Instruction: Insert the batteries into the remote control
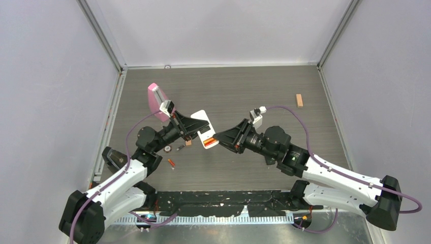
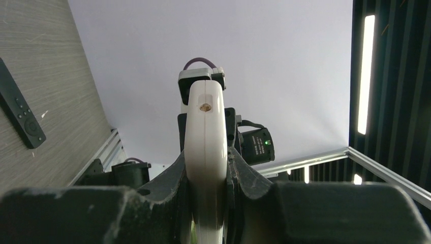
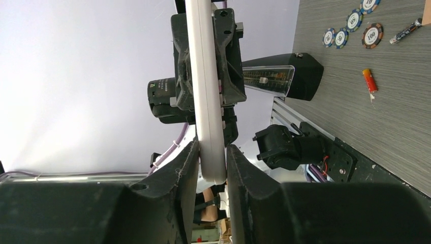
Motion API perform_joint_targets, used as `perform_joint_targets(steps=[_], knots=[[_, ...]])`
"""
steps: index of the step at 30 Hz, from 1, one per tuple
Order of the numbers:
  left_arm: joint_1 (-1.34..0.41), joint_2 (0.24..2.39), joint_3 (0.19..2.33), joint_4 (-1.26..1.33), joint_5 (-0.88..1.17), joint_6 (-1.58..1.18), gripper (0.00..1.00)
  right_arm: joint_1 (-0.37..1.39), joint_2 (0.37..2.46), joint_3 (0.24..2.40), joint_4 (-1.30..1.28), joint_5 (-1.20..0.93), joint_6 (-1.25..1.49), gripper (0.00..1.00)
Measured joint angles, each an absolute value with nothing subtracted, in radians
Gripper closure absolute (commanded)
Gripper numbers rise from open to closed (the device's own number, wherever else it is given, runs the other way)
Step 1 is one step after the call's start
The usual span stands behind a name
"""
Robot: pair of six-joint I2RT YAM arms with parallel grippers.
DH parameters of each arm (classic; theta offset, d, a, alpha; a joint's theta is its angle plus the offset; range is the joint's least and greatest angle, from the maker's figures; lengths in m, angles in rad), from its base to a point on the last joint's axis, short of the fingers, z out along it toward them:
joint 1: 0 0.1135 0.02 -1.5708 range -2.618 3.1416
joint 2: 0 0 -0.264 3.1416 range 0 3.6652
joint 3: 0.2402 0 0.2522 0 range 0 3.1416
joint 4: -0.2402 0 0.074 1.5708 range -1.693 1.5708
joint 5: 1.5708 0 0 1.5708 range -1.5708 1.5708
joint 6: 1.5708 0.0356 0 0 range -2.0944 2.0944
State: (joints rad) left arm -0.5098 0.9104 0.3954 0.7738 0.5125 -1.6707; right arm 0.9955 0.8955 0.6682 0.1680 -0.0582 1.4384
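The white remote control (image 1: 202, 121) is held up off the table between both arms. My left gripper (image 1: 194, 130) is shut on its middle; in the left wrist view the remote (image 2: 205, 132) stands edge-on between the left gripper's (image 2: 208, 170) fingers. My right gripper (image 1: 216, 138) is part open around its near end, where an orange patch (image 1: 209, 143) shows; in the right wrist view the right gripper's (image 3: 211, 161) fingers are on both sides of the remote (image 3: 206, 76). One orange-red battery (image 1: 172, 163) (image 3: 369, 80) lies on the table. A dark thin cylinder (image 1: 180, 148) (image 3: 405, 31) lies close by.
Several poker chips (image 3: 372, 34) and a tan block (image 1: 188, 143) lie under the left arm. A pink upright object (image 1: 156, 99) stands behind the left gripper. Another tan block (image 1: 299, 100) sits at the far right. A black remote (image 2: 20, 112) lies on the table.
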Motion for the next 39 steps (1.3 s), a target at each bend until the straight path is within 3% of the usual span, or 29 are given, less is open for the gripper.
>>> perform_joint_targets(steps=[7,13,16,18,19,22,25,30,39], knots=[[-0.540,0.910,0.396,0.766,0.488,-1.657,1.00,0.999,0.912,0.668,0.172,-0.073,1.423,0.69],[-0.543,0.910,0.396,0.763,0.479,-1.650,1.00,0.999,0.912,0.668,0.171,-0.069,1.399,0.80],[-0.544,0.910,0.396,0.757,0.477,-1.650,1.00,0.999,0.911,0.669,0.166,-0.065,1.389,0.81],[-0.546,0.910,0.396,0.751,0.474,-1.650,1.00,0.999,0.908,0.669,0.160,-0.062,1.384,0.72],[-0.547,0.910,0.396,0.749,0.472,-1.650,1.00,0.999,0.907,0.669,0.156,-0.061,1.382,0.60],[-0.550,0.908,0.396,0.744,0.471,-1.645,1.00,0.999,0.899,0.670,0.131,-0.054,1.377,0.35],[-0.550,0.887,0.396,0.734,0.471,-1.629,1.00,0.999,0.894,0.670,0.090,-0.048,1.365,0.25],[-0.550,0.831,0.397,0.671,0.469,-1.565,1.00,0.999,0.870,0.670,0.065,-0.045,1.345,0.20],[-0.550,0.776,0.400,0.543,0.466,-1.477,1.00,0.986,0.821,0.688,0.019,-0.056,1.262,0.19]])
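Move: The right hand's pads are at the lower end of the white remote the left hand holds; the battery bay's middle lies roughly 1 cm back and 1 cm left of them, about level. On the table some 30 cm below, a loose battery lies 19 cm left and 1 cm ahead, the wooden block 13 cm left and 12 ahead, the black remote 23 cm right and 7 ahead. From the left hand, the bay is about 6 cm back, 1 right, level. Right fingers keep squeezing the battery bay, open wide and retreat about 2 cm right; left lowers the remote. ##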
